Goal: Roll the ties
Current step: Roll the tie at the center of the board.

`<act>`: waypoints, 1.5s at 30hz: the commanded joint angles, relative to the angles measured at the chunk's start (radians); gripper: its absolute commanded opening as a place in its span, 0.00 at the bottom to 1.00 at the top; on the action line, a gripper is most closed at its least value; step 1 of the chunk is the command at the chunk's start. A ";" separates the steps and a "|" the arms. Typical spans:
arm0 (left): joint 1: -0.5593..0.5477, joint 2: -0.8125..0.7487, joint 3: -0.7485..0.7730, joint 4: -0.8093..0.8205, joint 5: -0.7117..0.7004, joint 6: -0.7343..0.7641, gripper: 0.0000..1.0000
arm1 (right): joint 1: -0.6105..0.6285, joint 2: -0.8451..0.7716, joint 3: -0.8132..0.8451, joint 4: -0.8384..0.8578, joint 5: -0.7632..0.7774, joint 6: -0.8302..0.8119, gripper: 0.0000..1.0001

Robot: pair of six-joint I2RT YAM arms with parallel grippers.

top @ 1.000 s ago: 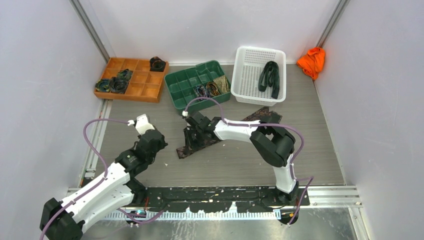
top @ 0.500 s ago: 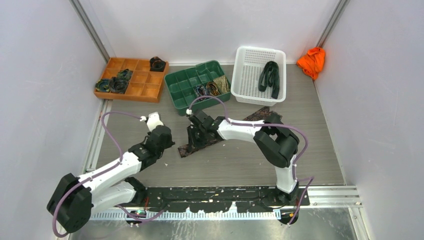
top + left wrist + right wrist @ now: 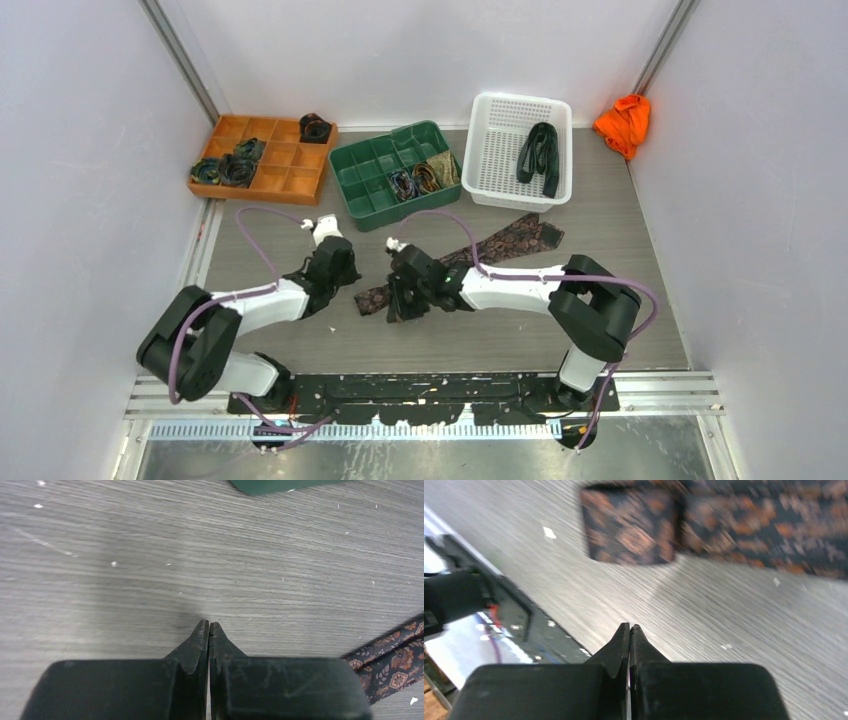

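Observation:
A dark brown patterned tie (image 3: 500, 243) lies flat and diagonal on the table, its narrow end (image 3: 375, 299) nearest the arms. My left gripper (image 3: 343, 276) is shut and empty, low over bare table just left of that end. In the left wrist view the gripper (image 3: 209, 624) is shut, with the tie (image 3: 395, 660) at the lower right. My right gripper (image 3: 399, 300) is shut and empty, over the tie's narrow part. In the right wrist view the gripper (image 3: 629, 627) hangs over bare table, with the tie's folded end (image 3: 629, 525) ahead of it.
A white basket (image 3: 495, 110) holds a dark tie (image 3: 540, 155). A green tray (image 3: 360, 165) and an orange tray (image 3: 280, 170) at the back hold several coiled ties. An orange cloth lump (image 3: 623, 122) lies at the back right. The black base rail (image 3: 420, 390) runs along the near edge.
My left arm has stretched forward and right, bringing its gripper close to the tie's narrow end. My right gripper has slid along the tie toward the near side, uncovering more of the tie.

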 commanded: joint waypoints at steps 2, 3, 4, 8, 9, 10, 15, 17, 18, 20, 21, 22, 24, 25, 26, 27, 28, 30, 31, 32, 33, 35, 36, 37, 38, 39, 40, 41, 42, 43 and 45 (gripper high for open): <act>0.011 0.114 0.065 0.154 0.084 0.063 0.00 | 0.004 -0.011 -0.088 0.016 0.128 0.059 0.01; 0.010 0.136 0.066 0.171 0.108 0.066 0.00 | 0.003 -0.014 -0.095 0.009 0.135 0.057 0.01; 0.010 0.156 0.064 0.192 0.132 0.067 0.00 | 0.003 -0.018 -0.104 0.004 0.144 0.060 0.01; 0.009 0.221 0.056 0.257 0.219 0.050 0.00 | 0.002 -0.048 -0.137 -0.005 0.205 0.067 0.01; 0.008 0.237 0.053 0.264 0.238 0.045 0.00 | 0.000 -0.052 -0.141 -0.010 0.216 0.067 0.01; 0.008 0.246 0.051 0.270 0.262 0.040 0.00 | -0.003 -0.054 -0.142 -0.014 0.220 0.066 0.01; -0.026 0.282 0.051 0.291 0.329 0.023 0.00 | -0.023 -0.028 -0.121 -0.042 0.273 0.068 0.01; -0.052 0.300 0.065 0.291 0.348 0.023 0.00 | -0.031 -0.025 -0.111 -0.064 0.297 0.073 0.01; -0.067 0.312 0.075 0.291 0.355 0.023 0.00 | -0.033 -0.034 -0.113 -0.074 0.312 0.074 0.01; -0.096 0.338 0.097 0.287 0.362 0.018 0.00 | -0.036 -0.054 -0.119 -0.102 0.348 0.082 0.01; -0.111 0.355 0.107 0.287 0.365 0.015 0.00 | -0.038 -0.065 -0.121 -0.118 0.364 0.081 0.01; -0.125 0.372 0.117 0.287 0.367 0.011 0.00 | -0.041 -0.077 -0.123 -0.141 0.389 0.082 0.01; -0.154 0.409 0.138 0.287 0.373 0.003 0.00 | -0.050 -0.112 -0.131 -0.189 0.451 0.086 0.01; -0.168 0.427 0.149 0.289 0.375 0.000 0.00 | -0.058 -0.134 -0.137 -0.210 0.479 0.087 0.01; -0.182 0.445 0.160 0.292 0.376 -0.005 0.00 | -0.071 -0.160 -0.148 -0.225 0.500 0.085 0.01; -0.193 0.463 0.168 0.294 0.376 -0.009 0.00 | -0.083 -0.181 -0.153 -0.242 0.510 0.080 0.01; -0.205 0.479 0.178 0.297 0.377 -0.014 0.00 | -0.093 -0.206 -0.157 -0.258 0.521 0.076 0.01; -0.224 0.511 0.197 0.298 0.377 -0.023 0.00 | -0.115 -0.245 -0.163 -0.298 0.546 0.069 0.01; -0.234 0.521 0.207 0.298 0.378 -0.028 0.00 | -0.128 -0.262 -0.166 -0.315 0.560 0.066 0.01; -0.243 0.532 0.221 0.298 0.378 -0.032 0.00 | -0.141 -0.276 -0.171 -0.327 0.569 0.060 0.01; -0.255 0.542 0.233 0.298 0.378 -0.033 0.00 | -0.157 -0.290 -0.181 -0.334 0.575 0.057 0.01; -0.278 0.564 0.260 0.298 0.378 -0.036 0.00 | -0.201 -0.302 -0.199 -0.334 0.563 0.046 0.01; -0.291 0.575 0.276 0.296 0.378 -0.038 0.00 | -0.224 -0.301 -0.206 -0.330 0.557 0.040 0.01; -0.307 0.588 0.294 0.293 0.378 -0.040 0.00 | -0.246 -0.299 -0.213 -0.328 0.553 0.036 0.01; -0.317 0.599 0.313 0.285 0.378 -0.042 0.00 | -0.270 -0.297 -0.215 -0.327 0.548 0.029 0.01; -0.328 0.613 0.334 0.277 0.378 -0.043 0.00 | -0.285 -0.297 -0.217 -0.327 0.549 0.024 0.01; -0.338 0.627 0.353 0.272 0.378 -0.043 0.00 | -0.298 -0.302 -0.218 -0.328 0.550 0.021 0.01; -0.348 0.641 0.376 0.264 0.378 -0.044 0.00 | -0.308 -0.309 -0.219 -0.328 0.546 0.012 0.01; -0.357 0.657 0.398 0.259 0.378 -0.046 0.00 | -0.315 -0.317 -0.217 -0.330 0.545 0.006 0.01; -0.365 0.674 0.421 0.253 0.378 -0.046 0.00 | -0.322 -0.324 -0.215 -0.337 0.551 0.001 0.01; -0.379 0.711 0.473 0.240 0.411 -0.047 0.00 | -0.336 -0.343 -0.212 -0.353 0.566 -0.009 0.01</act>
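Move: The tie lies slantwise on the board. Its middle is some 26 cm to the left hand's right, level with it and about 2 cm below; its left end is roughly 7 cm right and 7 cm back, the green tray 12 cm right and 19 cm ahead. From the right hand, the tie's middle is about 13 cm right, 10 cm ahead and 5 cm down, its left end 5 cm left and 3 cm ahead. With shut fingertips skimming low over the board, the left hand dips slightly forward, then sweeps about 26 cm right to the tie's far edge near its middle, turning some 35 degrees clockwise. The right hand, also shut, drops 5 cm near the tie's left part, draws right and forward, then lifts clear and eases down beside the near edge, about 22 cm farther right and likewise turned clockwise. ##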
